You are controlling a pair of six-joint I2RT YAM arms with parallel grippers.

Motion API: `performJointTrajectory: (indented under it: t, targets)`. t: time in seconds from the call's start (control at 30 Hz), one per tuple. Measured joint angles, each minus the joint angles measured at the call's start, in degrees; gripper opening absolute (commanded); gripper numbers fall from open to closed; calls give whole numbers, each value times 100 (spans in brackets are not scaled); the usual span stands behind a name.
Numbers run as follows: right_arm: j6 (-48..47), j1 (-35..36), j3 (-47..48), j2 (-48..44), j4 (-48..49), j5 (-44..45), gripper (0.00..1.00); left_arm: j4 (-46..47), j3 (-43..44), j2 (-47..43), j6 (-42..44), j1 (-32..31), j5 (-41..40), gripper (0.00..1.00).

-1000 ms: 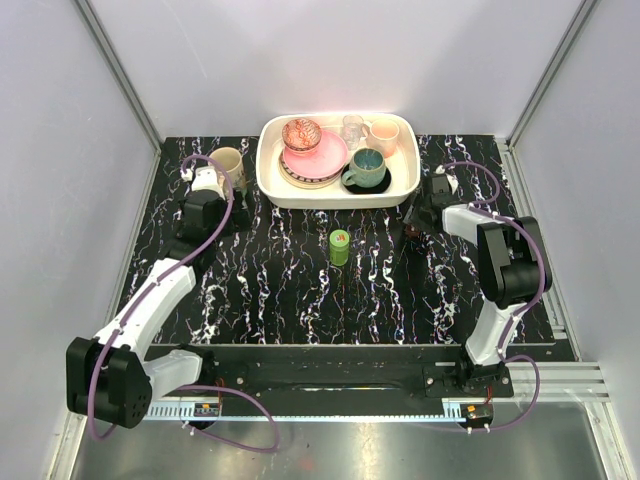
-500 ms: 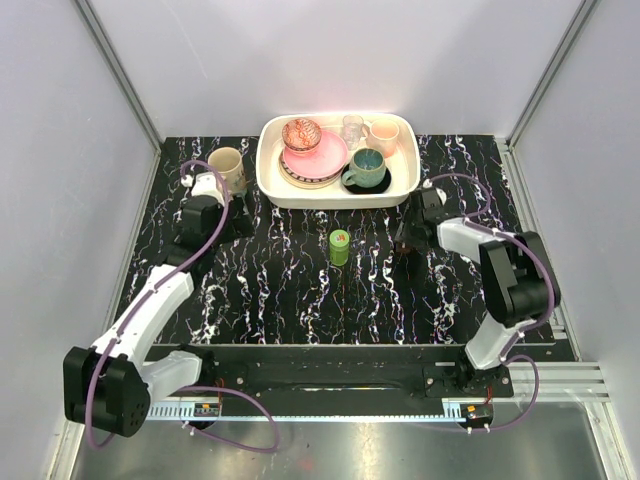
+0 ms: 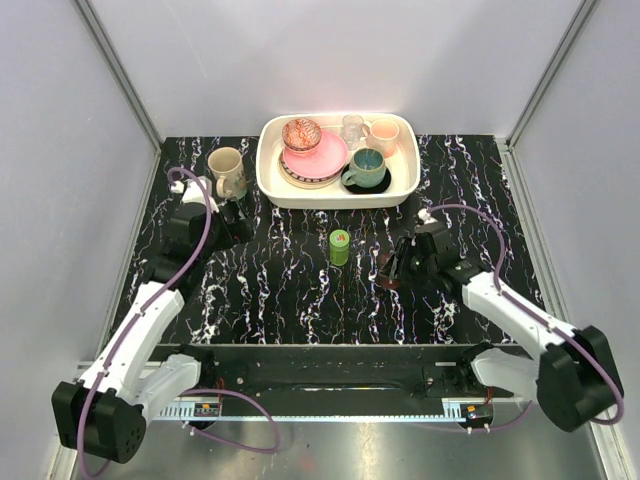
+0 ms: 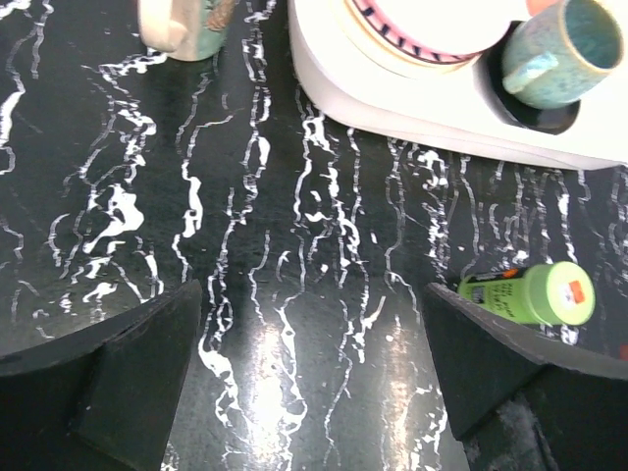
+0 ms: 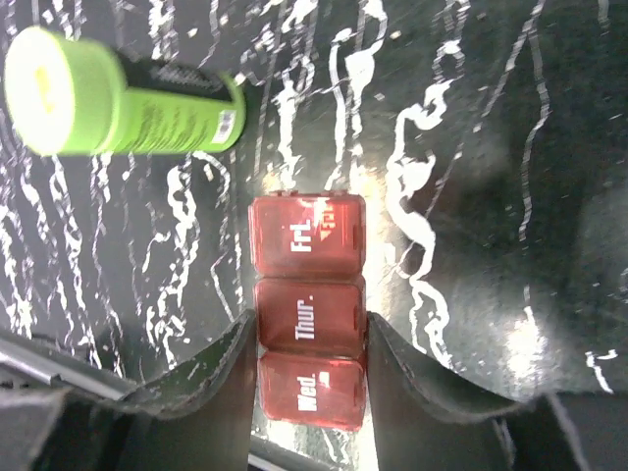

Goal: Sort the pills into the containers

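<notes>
The containers are one small dark-red oblong case (image 5: 307, 294) with lids marked Wed, Thur and Fri, and my right gripper (image 5: 307, 343) is shut on it, one finger against each long side. From above, the case (image 3: 384, 273) and the right gripper (image 3: 392, 270) sit right of the table's middle. A green bottle (image 3: 340, 246) stands just left of them and shows again in the right wrist view (image 5: 118, 93). My left gripper (image 4: 314, 324) is open over bare tabletop, with the bottle (image 4: 530, 292) by its right finger. No loose pills show.
A white tray (image 3: 268, 178) of crockery fills the back middle, and its rim (image 4: 392, 103) lies ahead of the left gripper (image 3: 235, 222). A beige mug (image 3: 226, 168) stands left of the tray. Grey walls enclose the table.
My right arm has swung from beside the tray's right corner toward the near middle, carrying the case. The left arm has drawn back a little from the mug.
</notes>
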Motion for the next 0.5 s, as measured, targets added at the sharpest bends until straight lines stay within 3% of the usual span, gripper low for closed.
performJointTrajectory:
  t: [0.27, 0.5]
  targets:
    - [-24, 739, -203, -846, -584, -57, 24, -22, -317, -334, -212, -2, 638, 99]
    - [-271, 1786, -197, -612, -673, -24, 24, -138, -599, -616, -326, -2, 1021, 99]
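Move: The pill box is already pinched in the right hand; the bare counter it is carried towards lies about 10 cm back, 6 cm left and 7 cm below. The green bottle stands some 9 cm ahead and 11 cm left of that hand, 3 cm lower. From the left hand the bottle is about 3 cm ahead, 23 cm right and 14 cm down; the pill box is 5 cm back, 36 cm right and 11 cm below, the beige mug 25 cm ahead, 6 cm left and 13 cm below. The pill box, still pinched in the right fingers, is carried back about 9 cm and left about half as far, staying clear of the counter, away from the bottle and towards the counter's near edge, while the wrist turns some 20 degrees counter-clockwise. The left hand, wide open and empty, eases back, right and a little down, closing slightly on the bottle. ##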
